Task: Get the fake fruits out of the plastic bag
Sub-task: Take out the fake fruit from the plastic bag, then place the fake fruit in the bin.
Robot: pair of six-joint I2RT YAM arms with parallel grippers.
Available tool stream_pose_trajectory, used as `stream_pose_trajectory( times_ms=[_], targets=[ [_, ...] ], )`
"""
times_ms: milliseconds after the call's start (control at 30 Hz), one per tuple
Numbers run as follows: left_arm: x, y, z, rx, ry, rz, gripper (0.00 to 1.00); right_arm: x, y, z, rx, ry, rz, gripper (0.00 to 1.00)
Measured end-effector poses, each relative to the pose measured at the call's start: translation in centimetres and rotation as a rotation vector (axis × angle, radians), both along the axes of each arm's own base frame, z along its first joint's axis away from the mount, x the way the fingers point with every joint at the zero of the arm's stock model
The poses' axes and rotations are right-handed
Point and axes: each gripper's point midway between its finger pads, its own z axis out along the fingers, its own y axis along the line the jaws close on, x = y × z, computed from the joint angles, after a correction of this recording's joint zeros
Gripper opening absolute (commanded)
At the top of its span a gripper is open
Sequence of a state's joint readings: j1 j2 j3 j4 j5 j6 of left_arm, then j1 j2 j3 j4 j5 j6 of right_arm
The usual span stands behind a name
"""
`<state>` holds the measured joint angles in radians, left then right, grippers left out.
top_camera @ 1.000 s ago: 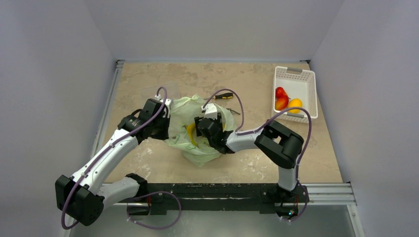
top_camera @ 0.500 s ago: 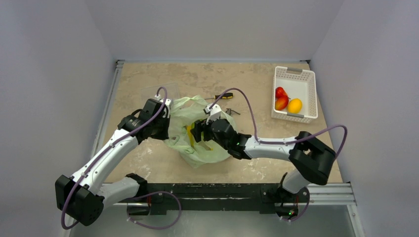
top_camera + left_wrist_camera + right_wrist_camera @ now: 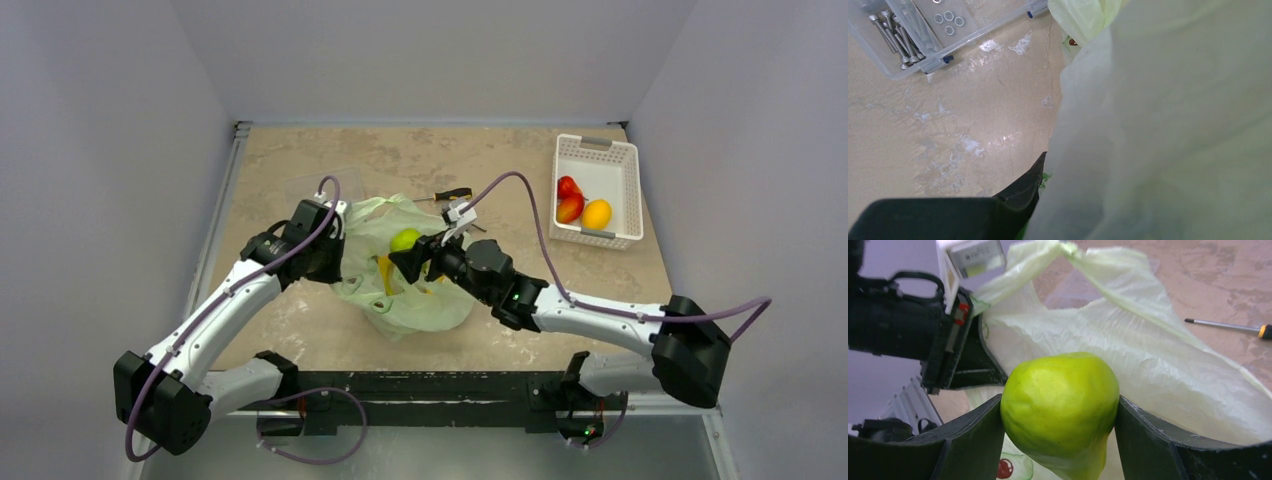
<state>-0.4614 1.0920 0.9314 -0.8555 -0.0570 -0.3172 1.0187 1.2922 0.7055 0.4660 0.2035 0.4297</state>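
Note:
The pale yellow-green plastic bag lies crumpled at the table's middle. My right gripper is shut on the green pear and holds it above the bag's mouth. In the right wrist view the pear sits squarely between both fingers. A yellow banana shows through the bag. My left gripper holds the bag's left edge up. In the left wrist view only one dark finger shows, and the bag covers the other.
A white slotted basket at the back right holds two red fruits and an orange-yellow one. A screwdriver lies behind the bag. A clear box of bolts sits to the bag's left.
My right gripper has risen out of the bag with the green pear in it, and its elbow has swung out to the right. The left arm has not moved.

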Motion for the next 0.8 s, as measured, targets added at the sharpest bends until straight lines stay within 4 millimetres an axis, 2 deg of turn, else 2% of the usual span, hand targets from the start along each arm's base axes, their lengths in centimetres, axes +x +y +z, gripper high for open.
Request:
stream_pose_trajectory(
  times_ms=[100,333,433,567,633,700,800],
  targets=[
    [0.0,0.0,0.0,0.001,0.001,0.0,0.0,0.8,-1.2,1.9,0.054,-0.006,-0.038,0.0],
    [0.0,0.0,-0.5,0.009,0.019,0.0,0.0,5.4,-5.8,3.8,0.143,0.026,-0.189,0.0],
    [0.0,0.0,-0.6,0.012,0.025,0.0,0.0,5.8,-6.8,4.6,0.142,0.018,-0.228,0.0],
    [0.0,0.0,-0.6,0.012,0.025,0.0,0.0,6.8,-9.4,6.5,0.154,0.002,-0.329,0.0],
    [0.0,0.0,-0.6,0.012,0.025,0.0,0.0,8.2,-12.3,7.3,0.169,-0.01,-0.423,0.0],
    [0.0,0.0,-0.6,0.012,0.025,0.0,0.0,10.2,-16.1,7.6,0.173,-0.018,-0.558,0.0],
    [0.0,0.0,-0.6,0.012,0.026,0.0,0.0,12.5,-20.6,6.8,0.139,-0.006,-0.736,0.0]
  ],
)
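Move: The right gripper holds the green fake fruit over the bag's open mouth; the bag's middle is about 16 cm below. From this hand the white basket lies some 43 cm right, 25 cm ahead and 18 cm down, with the lemon in it 43 cm right and 20 cm ahead. On the table, the screwdriver is about 25 cm ahead and 7 cm right. From the left hand, the basket is roughly 58 cm right, 27 cm ahead and 10 cm lower. Carry the green fruit away from the bag towards the basket: swing the right gripper about 20 cm right and 13 cm forward, climbing some 7 cm on the way, while turning the hand about 40 degrees clockwise. Keep the fingers as they are around the fruit, and hold the left gripper shut in place on the bag's edge. ##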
